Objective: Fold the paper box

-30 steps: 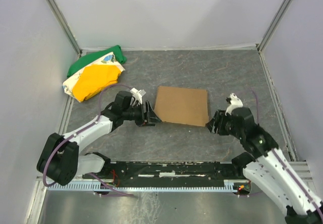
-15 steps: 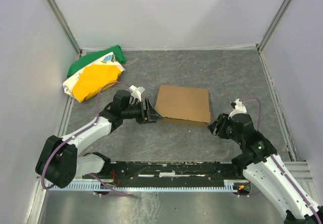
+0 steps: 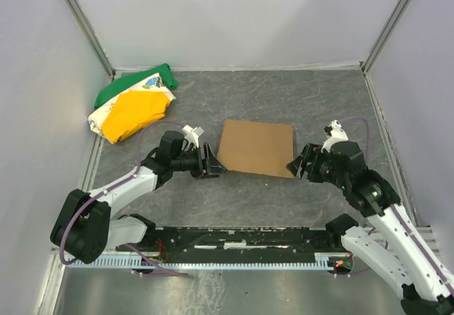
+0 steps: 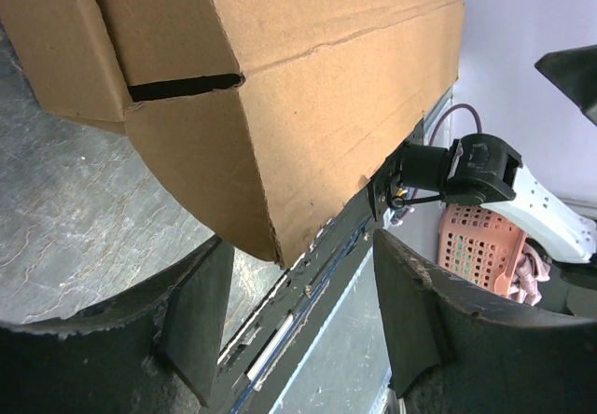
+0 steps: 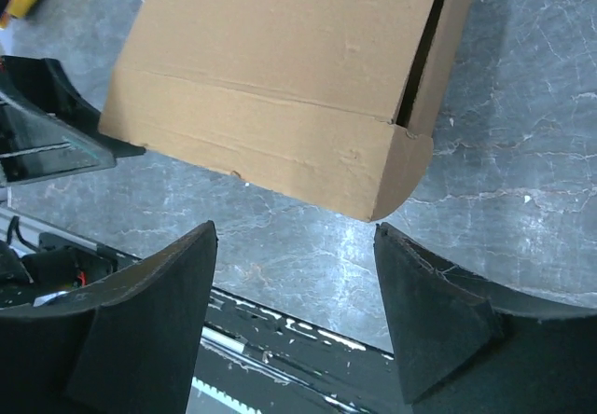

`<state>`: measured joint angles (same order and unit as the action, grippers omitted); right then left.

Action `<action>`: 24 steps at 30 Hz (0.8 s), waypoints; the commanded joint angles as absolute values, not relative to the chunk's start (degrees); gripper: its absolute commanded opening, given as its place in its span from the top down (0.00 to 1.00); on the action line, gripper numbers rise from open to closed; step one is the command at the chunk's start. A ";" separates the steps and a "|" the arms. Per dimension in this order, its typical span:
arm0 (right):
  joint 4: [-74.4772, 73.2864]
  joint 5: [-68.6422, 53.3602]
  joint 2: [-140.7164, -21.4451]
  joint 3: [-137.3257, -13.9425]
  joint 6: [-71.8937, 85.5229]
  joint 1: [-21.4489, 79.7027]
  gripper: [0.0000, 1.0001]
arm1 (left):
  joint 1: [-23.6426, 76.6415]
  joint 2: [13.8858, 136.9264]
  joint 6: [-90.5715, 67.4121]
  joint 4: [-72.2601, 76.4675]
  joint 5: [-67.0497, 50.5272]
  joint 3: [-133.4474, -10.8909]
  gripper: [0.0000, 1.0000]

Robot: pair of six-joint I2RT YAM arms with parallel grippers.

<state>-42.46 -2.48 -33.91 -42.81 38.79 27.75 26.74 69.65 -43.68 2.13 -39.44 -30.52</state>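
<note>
The paper box (image 3: 256, 147) stands with its lid down but its front flap not tucked in on the grey table, a brown cardboard mailer. My left gripper (image 3: 211, 160) sits at its near left corner and is open. In the left wrist view the box (image 4: 308, 88) fills the top, with its corner just at the mouth of the left gripper (image 4: 298, 325) and nothing between the fingers. My right gripper (image 3: 297, 164) is at the box's near right corner, also open. In the right wrist view the box (image 5: 280, 88) lies ahead of the right gripper (image 5: 294, 297), its rounded corner close to the right finger (image 5: 424, 311).
A green, yellow and white cloth bundle (image 3: 135, 106) lies at the back left. Pale walls close the table on three sides. A black rail (image 3: 234, 238) runs along the near edge. A pink basket (image 4: 476, 246) shows beyond the table in the left wrist view.
My right gripper drew back, then came forward to the box's near right corner with its jaws wider. The box's near edge settled flat. The left gripper has hardly moved.
</note>
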 commanded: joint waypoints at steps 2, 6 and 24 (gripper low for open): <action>-44.56 -3.13 -44.11 -44.82 36.30 28.09 0.24 | 26.79 69.73 -44.41 4.83 -41.43 -30.40 0.32; -41.81 -4.68 -48.92 -43.79 35.65 28.10 0.25 | 26.76 69.65 -43.22 2.74 -41.19 -31.55 0.32; -40.73 -2.78 -54.67 -43.79 33.49 28.08 0.25 | 26.67 65.08 -32.41 -17.06 -27.77 -40.69 0.30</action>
<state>-43.51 -2.96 -54.46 -43.64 34.41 27.75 26.74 66.74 -35.24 -15.46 -30.50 -37.23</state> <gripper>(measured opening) 0.754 0.698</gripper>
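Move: The right hand hangs open above the right corner of the box's front flap, which is about 10 cm below, 2 cm ahead and 1 cm to its left; the lid's middle lies some 12 cm left and 8 cm ahead, also about 10 cm below. The flap's left corner sits just off the open left hand's fingertips, roughly 3 cm to that hand's right, 3 cm below and level with it fore and aft. The right hand drops about 7.5 cm towards the front flap's right corner, quickly at first and then easing in, edging forward slightly while its fingers tip some 20 degrees further down and stay open astride the line to the corner. After a short wait the left hand backs off about 2.5 cm to the left from the flap's left corner, its open fingers dipping some 10 degrees more steeply. ##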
